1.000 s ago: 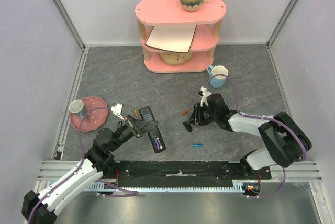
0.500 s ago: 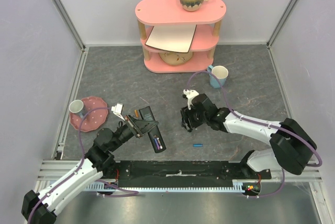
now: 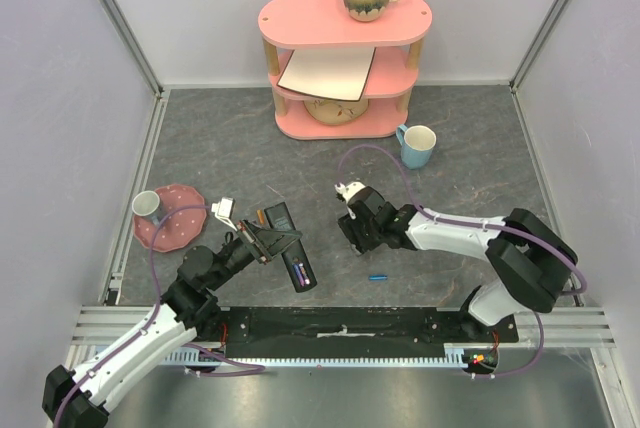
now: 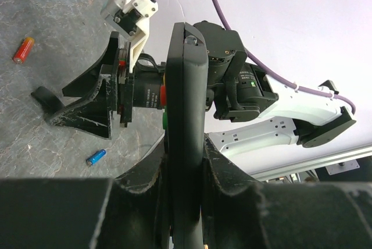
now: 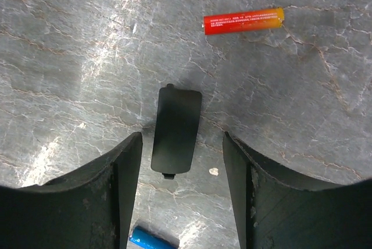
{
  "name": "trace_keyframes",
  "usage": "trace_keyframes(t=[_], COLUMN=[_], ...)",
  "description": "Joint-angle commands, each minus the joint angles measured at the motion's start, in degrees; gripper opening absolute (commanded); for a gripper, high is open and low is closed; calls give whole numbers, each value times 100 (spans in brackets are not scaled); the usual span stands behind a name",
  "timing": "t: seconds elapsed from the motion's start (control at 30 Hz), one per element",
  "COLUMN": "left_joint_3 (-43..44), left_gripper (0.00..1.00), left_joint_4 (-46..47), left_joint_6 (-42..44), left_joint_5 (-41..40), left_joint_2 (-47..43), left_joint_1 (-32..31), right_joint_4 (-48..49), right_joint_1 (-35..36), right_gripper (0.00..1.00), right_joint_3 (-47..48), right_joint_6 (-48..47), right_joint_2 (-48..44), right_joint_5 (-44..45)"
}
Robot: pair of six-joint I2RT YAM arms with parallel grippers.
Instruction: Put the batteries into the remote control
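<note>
My left gripper (image 3: 280, 240) (image 4: 186, 162) is shut on the slim black remote control (image 3: 284, 219), which shows edge-on (image 4: 186, 103) in the left wrist view. Small purple batteries (image 3: 303, 273) lie in the open compartment at its near end. My right gripper (image 3: 352, 238) (image 5: 181, 141) hangs open just right of the remote, low over the floor. A flat black battery cover (image 5: 176, 130) lies between its fingers, touching neither. A red and orange cell (image 5: 244, 21) (image 4: 23, 49) lies beyond the cover.
A bright blue small cylinder (image 3: 377, 276) (image 5: 152, 238) lies near the right gripper. A pink plate (image 3: 178, 231) with a cup (image 3: 147, 205) sits at the left. A blue mug (image 3: 417, 145) and a pink shelf (image 3: 344, 20) stand at the back.
My right gripper has moved left toward the remote and opened wider. The left arm and the remote have stayed still.
</note>
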Motion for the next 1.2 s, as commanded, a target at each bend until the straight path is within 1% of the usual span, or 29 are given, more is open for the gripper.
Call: trace_keyframes(t=[0.0, 0.1, 0.13, 0.2, 0.3, 0.33, 0.37, 0.43, 0.47, 0.5, 0.53, 0.6, 0.63, 0.7, 0.73, 0.83, 0.87, 0.9, 0.97, 1.03, 1.07, 1.17], left_joint_3=[-428, -419, -411, -402, -393, -393, -402, -393, -393, -393, -410, -437, -437, -446, -437, -349, -314, -296, -305, -340, -340, -375], left_gripper=[2, 2, 2, 2, 2, 2, 2, 2, 2, 2, 2, 2, 2, 2, 2, 2, 2, 2, 2, 2, 2, 2], left_joint_4=[159, 159, 168, 159, 168, 168, 168, 177, 177, 177, 168, 168, 160, 142, 142, 151, 151, 159, 194, 238, 239, 239], left_joint_6=[-32, -15, -15, 3, 12, 12, 3, 12, 12, 3, -6, -23, -24, -32, -41, 29, 55, 73, 64, 47, 47, 20], left_joint_5=[-51, -51, -42, -50, -33, -33, -42, -15, -7, 2, 2, -7, 2, -24, -59, -51, -42, -33, -24, -24, -7, -6], left_joint_2=[-51, -34, -25, -25, -34, -34, -42, -60, -69, -95, -130, -183, -209, -218, -210, -140, -96, -87, -69, -86, -78, -95], left_joint_1=[22, 22, 22, 22, 22, 22, 22, 22, 22, 22, 22, 22, 22, 22, 22, 22, 22, 22, 21, 22, 22, 22], right_joint_4=[-10, -63, -72, -81, -90, -98, -107, -151, -186, -212, -213, -187, -204, -195, -204, -431, -711, -879, -1221, -1320, -1433, -1548], right_joint_1=[100, 109, 117, 117, 109, 109, 109, 56, 12, -49, -241, -496, -750, -971, -1120, -1271, -1271, -1271, -1271, -1271, -1271, -1271], right_gripper=[64, 55, 48, 44, 33, 28, 26, 18, 13, 0, 0, 0, 0, 0, 0, 0, 0, 0, 0, 6, 8, 11], right_joint_3=[277, 303, 303, 277, 250, 259, 242, 233, 207, 180, 102, -13, -126, -232, -363, -540, -532, -497, -374, -303, -286, -294], right_joint_6=[-103, -77, -59, -24, 64, 169, 248, 678, 897, 1117, 1580, 1987, 2459, 2936, 3521, 4605, 5278, 5529, 6117, 6348, 6618, 6954], right_joint_2=[194, 282, 291, 282, 247, 238, 212, 11, -86, -174, -392, -604, -779, -947, -1096, -1212, -1194, -1159, -1028, -949, -931, -896], right_joint_5=[162, 171, 180, 180, 171, 180, 284, 583, 732, 847, 900, 953, 971, 1058, 1146, 1699, 1848, 2094, 2227, 2333, 2368, 2421])
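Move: The black battery cover lies flat on the table between the right hand's open fingertips, about 1 cm below the hand point and otherwise right under it. The red battery is some 7 cm ahead of it and about 1 cm to the left; the blue battery is roughly 8 cm back and 5 cm to the right. From the left hand, the cover is about 8 cm ahead, 15 cm to the right and some 19 cm below. The battery cover is pinched across its narrow sides as the right hand settles slightly and shuts its fingers on it, then carried about 10 cm to the right and some 4 cm forward, away from both batteries. The hand rises on the way, sinks part of the way back, and turns clockwise roughly 70 degrees. ##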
